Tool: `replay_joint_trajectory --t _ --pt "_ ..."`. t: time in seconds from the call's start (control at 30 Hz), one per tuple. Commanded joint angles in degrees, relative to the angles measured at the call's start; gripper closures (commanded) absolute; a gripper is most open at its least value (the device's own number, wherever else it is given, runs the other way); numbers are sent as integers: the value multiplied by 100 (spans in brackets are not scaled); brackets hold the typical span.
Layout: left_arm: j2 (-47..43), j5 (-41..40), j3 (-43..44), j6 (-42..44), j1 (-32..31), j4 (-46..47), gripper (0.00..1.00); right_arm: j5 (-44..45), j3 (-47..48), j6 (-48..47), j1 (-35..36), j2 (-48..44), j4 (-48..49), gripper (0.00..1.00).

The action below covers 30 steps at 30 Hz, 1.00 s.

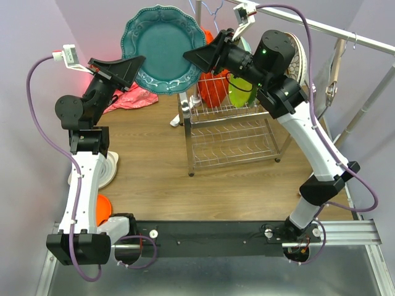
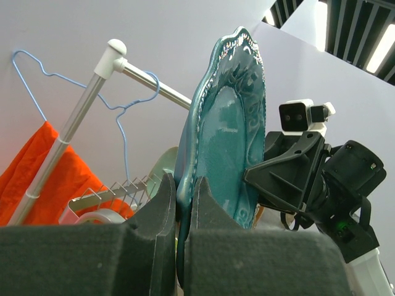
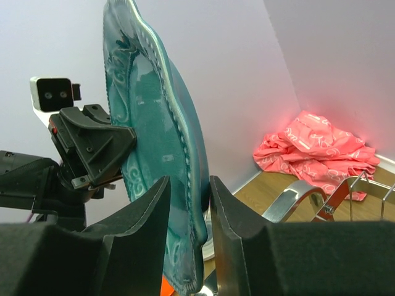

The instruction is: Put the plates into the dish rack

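Note:
A teal scalloped plate (image 1: 163, 46) hangs upright in the air above the back of the table, held by my left gripper only. My left gripper (image 1: 141, 65) is shut on its left rim; in the left wrist view the rim (image 2: 228, 135) is pinched tight between my fingers (image 2: 184, 185). My right gripper (image 1: 188, 55) has its jaws open around the opposite rim, and in the right wrist view that rim (image 3: 154, 123) sits loosely between them (image 3: 188, 182). The chrome dish rack (image 1: 231, 132) stands below and to the right, with an orange plate (image 1: 213, 89) and a lime green plate (image 1: 242, 92) upright in its top tier.
A red-pink cloth (image 1: 133, 98) lies at the back left by the wall. A pale plate (image 1: 111, 169) and an orange plate (image 1: 103, 206) sit beside the left arm. A metal rail (image 1: 345, 34) with hangers crosses the back right. A patterned white plate (image 1: 299, 58) shows behind the right arm.

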Motion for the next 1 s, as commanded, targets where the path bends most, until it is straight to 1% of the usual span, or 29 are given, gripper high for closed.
replay_joint_trajectory --t 0.0,0.07,0.1,0.13,0.17,0.2,0.3,0.4,0.43,0.5,0.53,0.6,0.63,0.67,0.73,0.77,0.9,0.93,0.97 --pt "-104 -358 149 -111 -45 592 100 -246 169 -16 36 86 15 62" --pt "-86 -358 149 -129 -45 618 100 -298 178 -25 44 113 15 65" --pt "-86 -358 141 -138 -45 627 100 -351 195 -25 36 121 15 71" --pt "-86 -358 132 -164 -45 644 100 -378 222 -34 36 130 15 79" --pt "-69 -358 132 -181 -45 662 100 -404 257 -86 36 148 15 94" --pt "-77 -367 114 -190 -53 662 100 -430 335 -113 36 165 15 100" --pt "-51 -341 88 -331 -53 671 100 -492 485 -358 36 200 24 100" --pt "1 -244 53 -462 -45 688 83 -309 775 -596 35 244 50 100" --pt "2 -226 35 -498 -45 732 74 -255 915 -675 36 245 50 100" --pt "-16 -200 -52 -550 -45 837 65 -115 1004 -789 36 245 50 100" --pt "-25 -209 -70 -577 -45 942 58 -79 1039 -824 36 236 59 100" --pt "-42 -191 -105 -603 -45 1031 52 26 1065 -886 27 192 59 100" --pt "-42 -200 -114 -595 -45 1066 47 61 1066 -895 35 174 67 100" --pt "-51 -200 -114 -603 -53 1084 36 105 1066 -930 27 157 67 100" --pt "-104 -244 -149 -542 -45 1119 32 246 1092 -1044 27 113 59 100" --pt "-139 -305 -149 -507 -45 1110 25 298 1109 -1088 27 95 67 100" --pt "-358 -516 -80 -95 -10 611 23 623 1223 -1430 18 -10 67 100" --pt "-394 -577 8 37 17 226 23 694 1232 -1492 18 -71 67 100" --pt "-429 -717 52 308 26 40 23 755 1241 -1571 18 -98 67 100"
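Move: The left hand still grips the teal plate, whose middle lies about 4 cm ahead, 5 cm to its right and 3 cm up. From the right hand, whose parted fingers straddle the right rim, that middle is roughly 3 cm ahead, 5 cm left and 1 cm up; the racked green plate stands some 5 cm ahead, 13 cm right and 18 cm below. Right fingers pinch the plate's rim, then the left let go, easing about 2 cm up and back. ##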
